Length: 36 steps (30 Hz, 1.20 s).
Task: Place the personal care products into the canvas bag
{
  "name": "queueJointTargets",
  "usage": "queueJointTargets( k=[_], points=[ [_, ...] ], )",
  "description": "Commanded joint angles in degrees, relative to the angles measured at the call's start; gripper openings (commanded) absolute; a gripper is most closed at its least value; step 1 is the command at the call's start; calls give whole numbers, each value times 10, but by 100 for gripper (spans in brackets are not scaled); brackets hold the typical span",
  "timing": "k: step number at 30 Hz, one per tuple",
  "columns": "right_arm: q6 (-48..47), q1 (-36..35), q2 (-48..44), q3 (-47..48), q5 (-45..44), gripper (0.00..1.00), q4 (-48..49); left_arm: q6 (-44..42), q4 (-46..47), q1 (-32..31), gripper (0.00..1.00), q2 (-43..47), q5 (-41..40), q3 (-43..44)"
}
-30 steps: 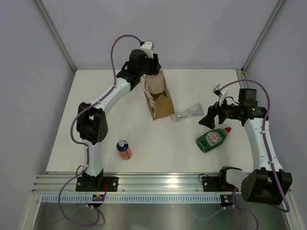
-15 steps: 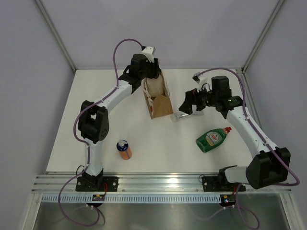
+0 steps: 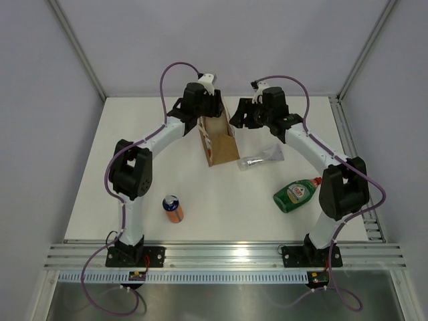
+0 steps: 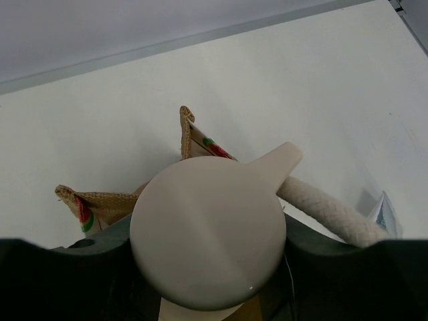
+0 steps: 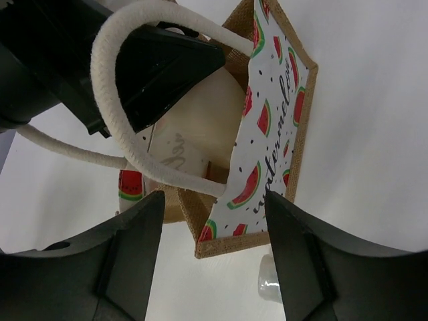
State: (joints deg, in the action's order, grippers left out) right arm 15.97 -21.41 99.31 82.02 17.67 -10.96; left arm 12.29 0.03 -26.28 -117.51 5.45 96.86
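The canvas bag point(image 3: 224, 144) stands upright at the table's centre back, with watermelon print on its outer side point(image 5: 274, 127). My left gripper point(image 3: 204, 105) is shut on the beige pump-top soap bottle point(image 4: 207, 227) and holds it in the bag's far end; its body shows inside the bag point(image 5: 194, 134). My right gripper point(image 3: 241, 116) is open and empty, just right of the bag's far end, jaws point(image 5: 214, 197) facing the bag's white loop handle point(image 5: 134, 157). The silvery squeeze tube point(image 3: 261, 159) lies on the table right of the bag; its white cap shows in the right wrist view point(image 5: 271, 284).
A green dish-soap bottle point(image 3: 297, 194) lies on its side at the right front. An orange and blue can point(image 3: 173, 208) stands at the left front. The second white handle point(image 4: 328, 210) crosses by the left gripper's finger. Grey walls enclose the table.
My right arm has swung from beside the green bottle across to the bag's far right side. My left gripper has moved lower over the bag with the soap bottle.
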Motion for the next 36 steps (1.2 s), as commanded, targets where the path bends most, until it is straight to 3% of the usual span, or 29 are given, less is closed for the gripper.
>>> queueJointTargets(
  k=[1, 7, 14, 15, 19, 23, 29, 36],
  points=[
    [30, -25, 14, 27, -36, 68, 31, 17, 110, 2, 0, 50, 19, 10],
    [49, -34, 48, 39, -51, 65, 19, 25, 114, 2, 0, 55, 21, 5],
    [46, -51, 71, 36, -132, 63, 16, 34, 112, 2, 0, 61, 23, 4],
    [50, -52, 76, 38, -134, 61, 16, 37, 114, 3, 0, 61, 24, 3],
    [43, -52, 92, 53, -121, 33, 10, 40, 115, 4, 0, 60, 22, 10],
    [30, -51, 82, 46, -113, 16, 7, 31, 105, 9, 0, 55, 8, 25],
    [12, -51, 35, -4, -114, 9, 28, 21, 98, 20, 0, 31, -6, 68],
    [-20, -52, 26, -15, -106, 9, 13, -33, 137, 20, 0, 9, 1, 81]
  ],
)
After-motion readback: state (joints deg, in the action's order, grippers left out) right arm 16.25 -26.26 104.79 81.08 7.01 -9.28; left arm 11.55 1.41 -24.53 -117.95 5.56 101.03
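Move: The near root of the bag's right rope handle, at the rim of its right side, lies about 2 cm ahead of the open right hand, 3 cm to its left and 5 cm below. The middle of the canvas bag is some 2 cm ahead, 6 cm left and 12 cm down; a clear bottle lies about 5 cm back, 5 cm right and 18 cm below. From the left hand, still gripping the pump bottle, the bag's middle is roughly 4 cm back, 3 cm right and 10 cm down. The bag's right rope handle is what the right hand goes for: it sinks about 5 cm beside the bag's right wall, easing a couple of centimetres left and slightly forward, then closes its fingers on the handle's root and draws back a centimetre. The left hand keeps its grip on the pump bottle, almost still, until it finally lifts some 3 to 4 cm and edges forward. ##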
